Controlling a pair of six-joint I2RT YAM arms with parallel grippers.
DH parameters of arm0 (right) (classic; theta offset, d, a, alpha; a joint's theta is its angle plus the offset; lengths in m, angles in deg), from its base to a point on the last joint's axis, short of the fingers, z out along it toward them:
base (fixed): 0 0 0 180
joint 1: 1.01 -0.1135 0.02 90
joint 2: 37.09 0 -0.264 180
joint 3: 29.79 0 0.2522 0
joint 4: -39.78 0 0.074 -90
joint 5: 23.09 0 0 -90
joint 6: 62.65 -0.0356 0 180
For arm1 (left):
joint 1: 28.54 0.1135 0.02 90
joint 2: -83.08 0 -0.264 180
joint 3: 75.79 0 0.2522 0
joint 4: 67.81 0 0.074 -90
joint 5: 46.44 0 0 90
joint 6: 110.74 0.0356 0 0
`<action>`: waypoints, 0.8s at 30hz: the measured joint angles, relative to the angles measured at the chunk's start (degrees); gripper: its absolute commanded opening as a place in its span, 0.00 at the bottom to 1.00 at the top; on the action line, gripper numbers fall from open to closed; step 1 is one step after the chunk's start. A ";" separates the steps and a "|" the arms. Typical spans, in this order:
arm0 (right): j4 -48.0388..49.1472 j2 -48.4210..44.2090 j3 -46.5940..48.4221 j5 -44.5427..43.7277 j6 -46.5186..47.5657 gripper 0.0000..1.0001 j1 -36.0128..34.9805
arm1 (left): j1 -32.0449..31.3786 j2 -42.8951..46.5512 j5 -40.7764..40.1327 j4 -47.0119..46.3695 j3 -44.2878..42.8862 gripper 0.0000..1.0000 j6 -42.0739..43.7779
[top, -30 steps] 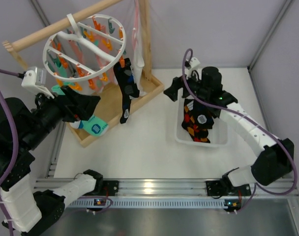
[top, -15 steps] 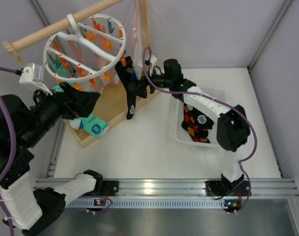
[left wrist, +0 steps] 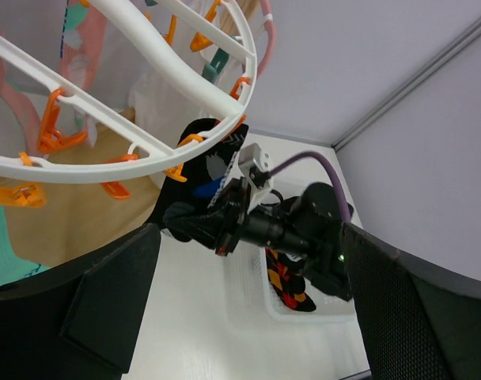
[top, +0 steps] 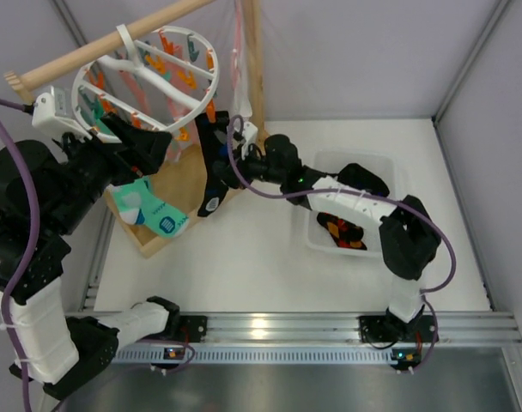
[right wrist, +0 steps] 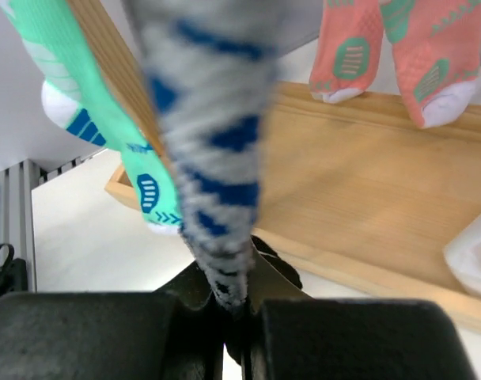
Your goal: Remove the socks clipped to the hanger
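Observation:
The hanger [top: 149, 81], a white ring with orange and teal clips, hangs from a wooden rail at the back left. A black sock with blue and grey patches [top: 215, 167] hangs clipped at the ring's right edge. My right gripper [top: 230, 163] is shut on this sock's lower part; in the right wrist view the grey-blue fabric [right wrist: 213, 158] is pinched between the fingers [right wrist: 236, 305]. My left gripper [top: 139, 150] hangs open just under the hanger [left wrist: 145, 150], holding nothing [left wrist: 252, 317]. A teal sock [top: 149, 210] and pink socks [right wrist: 399, 47] also hang there.
The wooden rail frame [top: 98, 43] stands on a wooden base [top: 188, 184]. A clear bin [top: 373, 167] at the right holds a black sock with orange-red diamonds [top: 342, 230]. The right arm stretches from the bin's side across to the hanger.
My right arm swung left from over the bin to the hanger and its jaws shut on the hanging black sock. The left arm rose slightly toward the ring, still open.

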State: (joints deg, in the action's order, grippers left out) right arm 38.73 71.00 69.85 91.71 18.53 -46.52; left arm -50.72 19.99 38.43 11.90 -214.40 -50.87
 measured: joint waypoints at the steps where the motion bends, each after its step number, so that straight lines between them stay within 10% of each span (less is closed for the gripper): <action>1: 0.02 -1.31 -1.22 -2.95 0.02 0.00 -1.44 | 0.00 -0.90 -0.46 0.00 -0.11 0.99 -0.11; 11: -1.97 -6.56 -2.14 -28.83 3.21 0.00 -19.91 | 0.00 -8.17 -5.53 0.07 0.42 0.99 -1.03; 24: -13.77 6.78 18.73 -42.84 13.44 0.00 -28.22 | 0.00 -7.28 -16.17 2.29 4.20 0.97 3.23</action>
State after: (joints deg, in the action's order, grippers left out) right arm 24.96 77.78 88.58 48.87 31.98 -74.74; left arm -50.72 12.72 22.26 14.20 -210.21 -47.64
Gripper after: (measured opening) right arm 0.013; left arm 0.979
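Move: My left hand is open and level. The orange clip holding the black sock sits on the hanger's rim about 17 cm ahead of it, 6 cm to its right and 8 cm lower. The next orange clip is some 5 cm nearer and 5 cm farther left. My right hand already pinches the sock, with that clip roughly 3 cm ahead, 2 cm left and 19 cm above; the green socks hang about 16 cm left, 5 cm back and a little lower. I keep the black sock pinched in my shut right fingers and haul it back about 12 cm and left 10 cm, slightly up, drawing its clip round towards my left hand. My left hand, still wide open, pushes forward about 7 cm and sinks 6 cm to meet the clip, drifting left late while turning some 15 degrees counter-clockwise and tipping down. ##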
